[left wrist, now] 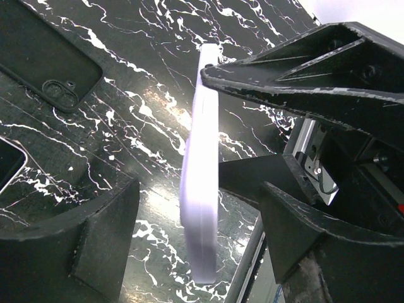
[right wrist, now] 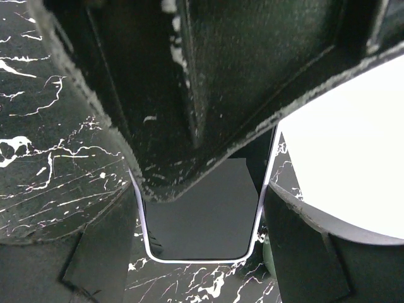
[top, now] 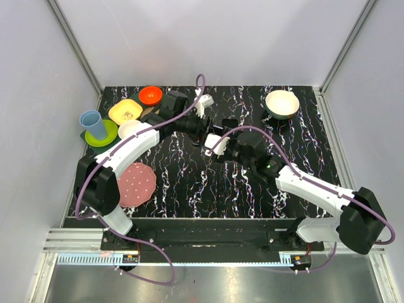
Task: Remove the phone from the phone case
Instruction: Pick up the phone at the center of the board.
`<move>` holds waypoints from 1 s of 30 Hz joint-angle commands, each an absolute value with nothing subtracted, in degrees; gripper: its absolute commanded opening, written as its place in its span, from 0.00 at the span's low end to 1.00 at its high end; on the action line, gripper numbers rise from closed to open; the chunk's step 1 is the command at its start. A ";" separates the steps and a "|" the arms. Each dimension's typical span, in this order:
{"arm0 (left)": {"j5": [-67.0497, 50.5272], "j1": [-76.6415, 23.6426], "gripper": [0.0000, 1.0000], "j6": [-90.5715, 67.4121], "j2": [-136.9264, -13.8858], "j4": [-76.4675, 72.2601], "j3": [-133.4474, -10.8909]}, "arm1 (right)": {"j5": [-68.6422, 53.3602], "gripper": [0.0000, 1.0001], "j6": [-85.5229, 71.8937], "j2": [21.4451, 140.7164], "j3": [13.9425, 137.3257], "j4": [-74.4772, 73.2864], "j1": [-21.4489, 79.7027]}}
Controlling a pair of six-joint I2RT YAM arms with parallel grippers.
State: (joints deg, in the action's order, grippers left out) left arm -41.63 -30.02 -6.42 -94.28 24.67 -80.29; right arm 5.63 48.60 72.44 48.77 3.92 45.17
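The phone (right wrist: 208, 214) shows a dark screen inside a lilac phone case (left wrist: 201, 164), held above the table's middle (top: 213, 140). My right gripper (right wrist: 202, 247) is shut on it, both fingers pressed against the case's long sides. In the left wrist view the case stands edge-on between the fingers of my left gripper (left wrist: 202, 235), with a gap on each side, so that gripper is open around it. One right finger (left wrist: 303, 82) grips the case from the upper right. From above, the left gripper (top: 203, 131) meets the right gripper (top: 219, 145) at the phone.
A black case (left wrist: 44, 60) and part of another phone (left wrist: 7, 165) lie on the table towards the back. A white bowl (top: 282, 103) stands at back right. A red bowl (top: 150, 95), yellow dish (top: 125, 112), blue cup (top: 93, 124) and pink plate (top: 136, 183) crowd the left.
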 commanded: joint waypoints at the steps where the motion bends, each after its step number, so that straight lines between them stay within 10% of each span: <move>1: -40.52 -31.29 0.77 -6.77 -93.60 22.06 -81.91 | 7.91 0.00 49.04 72.07 49.83 11.51 45.97; 30: -37.62 -32.70 0.50 -5.63 -94.04 22.50 -81.91 | 8.88 0.00 50.27 72.51 49.04 13.18 46.67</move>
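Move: The phone is already held on edge in the right gripper, its faces to front and back. Its middle lies about 3 cm to the right of the left hand and 1 cm lower, between the open fingers. On the table, some 16 cm below the left hand, the black case lies about 17 cm ahead and 11 cm right, the light-rimmed slab about 16 cm ahead and 3 cm left. From the right hand, the phone's middle is about 5 cm left and 1 cm ahead. Ease the left gripper about 1 cm to the right and half a centimetre back, so its fingers straddle the phone's two faces a little deeper. Then nearly stop there and keep closing steadily from wide to about half open, one finger in front of the phone and one behind. Keep the right gripper still, holding the phone by its long edges. ##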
